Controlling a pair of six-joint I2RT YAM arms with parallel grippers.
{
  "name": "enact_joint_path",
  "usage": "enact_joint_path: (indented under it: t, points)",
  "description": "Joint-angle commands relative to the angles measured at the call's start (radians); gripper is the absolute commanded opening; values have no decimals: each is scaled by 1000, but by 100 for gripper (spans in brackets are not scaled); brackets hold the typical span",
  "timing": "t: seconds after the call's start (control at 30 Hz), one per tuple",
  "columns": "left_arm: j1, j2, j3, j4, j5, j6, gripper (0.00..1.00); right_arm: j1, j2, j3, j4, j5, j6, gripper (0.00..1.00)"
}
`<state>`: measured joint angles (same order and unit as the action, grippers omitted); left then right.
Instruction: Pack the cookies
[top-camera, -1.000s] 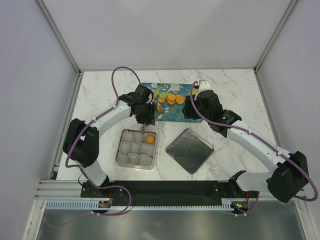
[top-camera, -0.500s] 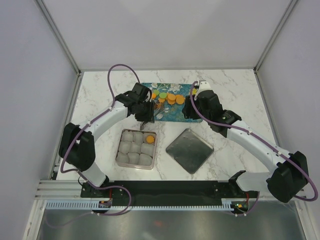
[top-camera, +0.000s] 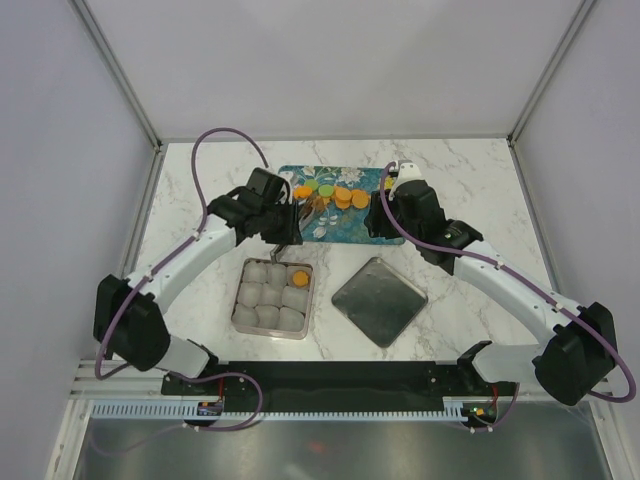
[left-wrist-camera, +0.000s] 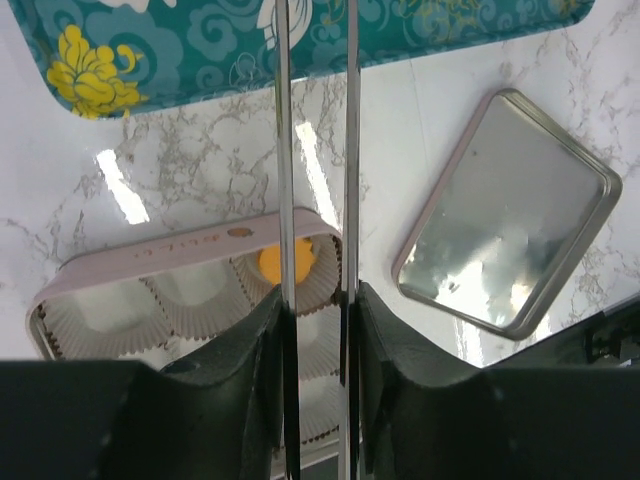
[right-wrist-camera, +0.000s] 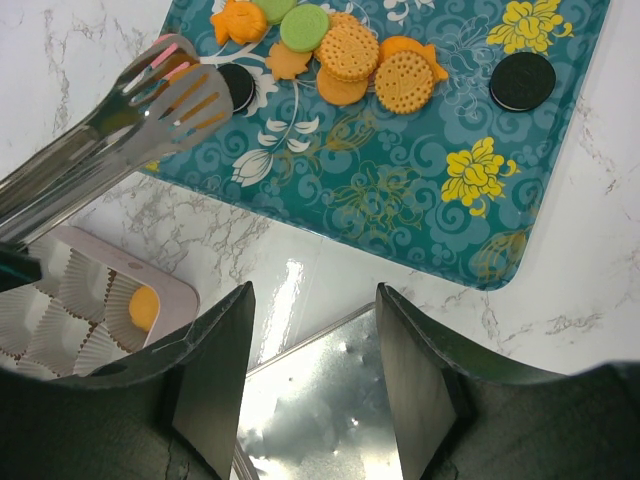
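The cookies (top-camera: 340, 197) lie in a cluster on the teal flowered tray (top-camera: 345, 230): mostly orange, with two green ones and black ones (right-wrist-camera: 523, 80). One orange cookie (left-wrist-camera: 272, 264) sits in a paper cup at the far right corner of the pink tin (top-camera: 250, 300). My left gripper (left-wrist-camera: 318, 300) is shut on metal tongs (left-wrist-camera: 283, 150). The tongs' slotted tips (right-wrist-camera: 170, 95) hover over the tray's left end beside a black cookie, with an orange cookie between them. My right gripper (right-wrist-camera: 312, 380) stands open and empty above the tray's near edge.
A square metal lid (top-camera: 379, 300) lies right of the tin on the marble table. White crinkled paper cups (left-wrist-camera: 110, 305) fill the tin. White walls close in the table on three sides.
My left arm has risen, lifting the tongs' tips above the tray. The orange cookie stays in its cup. The right arm has not moved.
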<state>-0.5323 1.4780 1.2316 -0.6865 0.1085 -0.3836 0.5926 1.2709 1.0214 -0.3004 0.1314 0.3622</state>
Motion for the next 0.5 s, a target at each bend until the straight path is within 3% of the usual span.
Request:
enact_joint_path:
  t: [0.0, 0.47]
  points:
    - [-1, -123, -41, -30, 10, 5, 36, -2, -7, 2, 27, 4, -9, 60]
    - [-3, -495, -202, -268, -23, -66, 36, -2, 18, 17, 27, -22, -5, 59]
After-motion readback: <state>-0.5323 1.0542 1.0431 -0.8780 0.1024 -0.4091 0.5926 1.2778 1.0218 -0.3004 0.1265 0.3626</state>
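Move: The cookie box's middle lies about 9 cm back and 5 cm to the left of the left hand, roughly 13 cm below; its filled far-right cup, with an orange cookie, is some 4 cm back and 2 cm right, about as far below. From that hand the teal tray's middle lies 15 cm ahead and 12 cm right, the metal lid 9 cm back and 21 cm right. From the right hand, the box's middle is about 11 cm back, 24 cm left and 18 cm below. The orange cookie already pinched in the tongs' slotted heads is carried off the teal tray towards the cookie box by the left hand, which draws back about 9 cm and slides some 5 cm left, rising slightly at the same time. The fingers keep their hold on the tongs, and the wrist's tilt hardly changes. ##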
